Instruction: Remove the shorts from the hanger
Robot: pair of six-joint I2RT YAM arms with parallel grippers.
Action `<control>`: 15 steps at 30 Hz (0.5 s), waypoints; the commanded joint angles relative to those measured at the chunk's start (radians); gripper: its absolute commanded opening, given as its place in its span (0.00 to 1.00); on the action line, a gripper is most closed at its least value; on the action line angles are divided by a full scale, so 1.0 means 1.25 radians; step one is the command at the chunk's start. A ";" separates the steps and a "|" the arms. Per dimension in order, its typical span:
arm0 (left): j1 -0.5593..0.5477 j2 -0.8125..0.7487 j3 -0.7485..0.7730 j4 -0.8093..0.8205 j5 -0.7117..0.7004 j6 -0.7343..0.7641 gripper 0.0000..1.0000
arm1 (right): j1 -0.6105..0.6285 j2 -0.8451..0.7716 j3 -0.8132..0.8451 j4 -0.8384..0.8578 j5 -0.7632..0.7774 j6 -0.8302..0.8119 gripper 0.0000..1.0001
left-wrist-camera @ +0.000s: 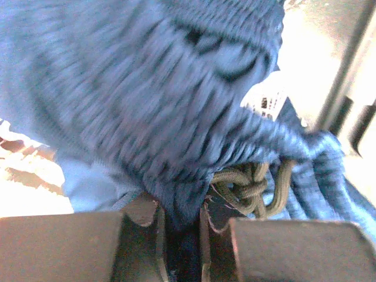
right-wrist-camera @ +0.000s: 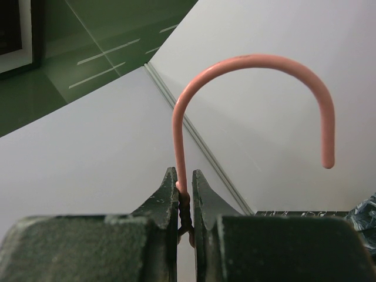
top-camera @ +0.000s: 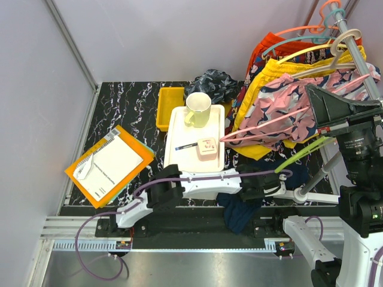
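Blue-looking ribbed cloth of the dark navy shorts (left-wrist-camera: pixel 176 106) fills the left wrist view, with an olive drawstring (left-wrist-camera: pixel 252 185) and a white label (left-wrist-camera: pixel 265 103). My left gripper (left-wrist-camera: pixel 179 214) is shut on a fold of this cloth. From above, the navy shorts (top-camera: pixel 239 214) hang at the table's near edge under my left gripper (top-camera: pixel 262 185). My right gripper (right-wrist-camera: pixel 185 188) is shut on the neck of the pink hanger (right-wrist-camera: pixel 252 61), just below its hook. In the top view this pink hanger (top-camera: pixel 269 124) is bare, in front of the pink-and-navy floral cloth beside my right gripper (top-camera: pixel 312 95). A black plastic bag lies bunched at the back.
A white tray (top-camera: pixel 179 146) holds a mug (top-camera: pixel 197 109) and a small pink box (top-camera: pixel 207 145). Behind it is a yellow bin (top-camera: pixel 167 106); an orange folder with a notebook (top-camera: pixel 111 164) lies left. Yellow shorts (top-camera: pixel 281 70) and more hangers crowd the metal pole (top-camera: pixel 359 57). A lime-green hanger (top-camera: pixel 299 156) sticks out near my left gripper.
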 commanded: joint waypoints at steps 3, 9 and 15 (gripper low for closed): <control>-0.005 -0.210 0.022 -0.008 -0.079 -0.041 0.00 | -0.001 0.000 0.029 0.033 0.022 0.009 0.00; -0.004 -0.302 0.017 0.026 -0.111 -0.043 0.00 | -0.001 -0.001 0.052 0.058 0.029 0.036 0.00; -0.006 -0.386 -0.084 0.101 -0.124 -0.045 0.00 | -0.002 -0.001 0.075 0.077 0.054 0.043 0.00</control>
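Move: The left hand, low with the navy shorts already pinched in its fingers, has the tilted green hanger about 25 cm above it, roughly 12 cm to the right and 4 cm ahead. The pink shorts hang some 33 cm above it, about 10 cm ahead and 5 cm to the right; the white box is about 24 cm to the left and 9 cm ahead, about level. From the right hand, the navy shorts lie about 57 cm below, 4 cm left and 2 cm back. The left hand keeps its pinch on the navy shorts' waistband beside the drawstring and hauls it almost straight up by nearly 20 cm, towards the height of the pink shorts, while the wrist tips about 25 degrees so the fingers point more to the right. High above, the right hand stays closed on the neck of the pink hanger's hook and, after a short hold, eases about 3 cm up and back. ##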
